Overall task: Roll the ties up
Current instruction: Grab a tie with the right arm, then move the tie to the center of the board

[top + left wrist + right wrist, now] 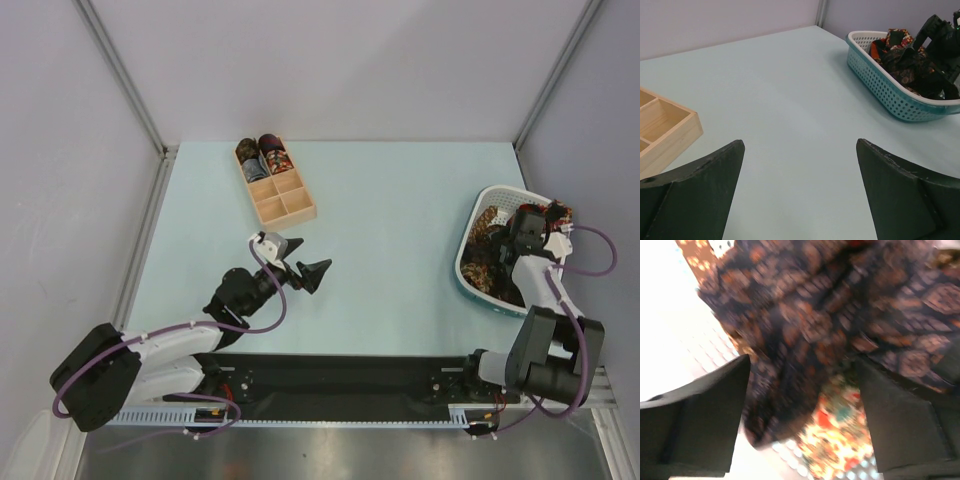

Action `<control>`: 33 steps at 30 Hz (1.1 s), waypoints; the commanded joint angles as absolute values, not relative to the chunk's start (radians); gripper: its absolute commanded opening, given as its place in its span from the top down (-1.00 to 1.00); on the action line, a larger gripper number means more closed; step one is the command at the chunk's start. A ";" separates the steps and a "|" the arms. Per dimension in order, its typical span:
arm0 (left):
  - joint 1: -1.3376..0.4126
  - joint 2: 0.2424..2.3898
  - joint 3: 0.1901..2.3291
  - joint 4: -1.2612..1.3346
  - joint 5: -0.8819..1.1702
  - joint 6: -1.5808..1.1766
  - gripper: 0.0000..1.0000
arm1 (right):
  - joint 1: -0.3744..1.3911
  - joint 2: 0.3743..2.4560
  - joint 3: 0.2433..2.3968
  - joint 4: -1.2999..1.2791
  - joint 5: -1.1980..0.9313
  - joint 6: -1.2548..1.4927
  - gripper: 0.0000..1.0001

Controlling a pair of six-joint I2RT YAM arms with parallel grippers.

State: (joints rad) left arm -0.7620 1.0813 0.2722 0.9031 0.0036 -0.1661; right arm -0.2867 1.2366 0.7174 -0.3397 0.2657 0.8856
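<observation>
Loose ties (492,250), dark maroon with red and gold patterns, lie heaped in the white basket (466,262) at the right. My right gripper (520,222) is down in the basket, open. In the right wrist view its jaws (802,375) stand wide around a dark patterned tie (800,335), with a bright gold and red tie (845,440) beneath; the view is blurred. Rolled ties (262,155) fill the far compartments of the wooden box (290,208). My left gripper (310,262) is open and empty over the table middle (800,150).
The basket (890,90) with ties (902,57) and the right arm (940,32) show at the far right of the left wrist view, the wooden box corner (670,127) at its left. Walls enclose the table on three sides.
</observation>
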 commanded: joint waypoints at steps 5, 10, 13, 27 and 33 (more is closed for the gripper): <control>-0.765 1.088 0.314 0.922 0.021 -0.173 -1.00 | -0.290 1.279 0.818 -0.181 0.295 0.931 0.96; -0.765 1.091 0.316 0.922 0.025 -0.173 -1.00 | -0.183 1.120 0.842 -0.199 0.339 0.821 1.00; -0.765 1.083 0.310 0.928 0.025 -0.176 -0.99 | -0.128 1.022 0.859 -0.204 0.318 0.741 1.00; -0.767 1.071 0.302 0.920 -0.024 -0.193 -1.00 | 0.265 0.972 1.256 -0.305 0.126 0.586 1.00; -0.765 1.039 0.288 0.884 -0.152 -0.244 -1.00 | 0.487 1.018 1.286 -0.276 0.169 0.508 1.00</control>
State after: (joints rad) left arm -0.7620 1.0729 0.2768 0.8875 -0.0570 -0.1944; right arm 0.4065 0.9855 1.2671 -0.2859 0.1677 0.5781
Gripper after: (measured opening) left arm 0.996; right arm 0.031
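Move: The dark floral tie lies in the basket almost at the right hand's open fingers, its middle about 3 cm ahead, 1 cm to the right and some 3 cm below. From this hand, the plaid tie is roughly 10 cm to the right and 6 cm farther out, and the brown patterned tie some 9 cm to the left and 5 cm nearer the base. From the left hand, the dark tie lies about 55 cm to the right, 10 cm ahead and 13 cm lower. Forward by about 3 cm, nearly level, the right hand pushes into the dark floral tie while its wide-open fingers shut and pinch the cloth. It then pulls up and out of the basket, rising some 34 cm and swinging left over the basket's left side, turning counter-clockwise and tipping its fingers up until they point level, grip kept. ##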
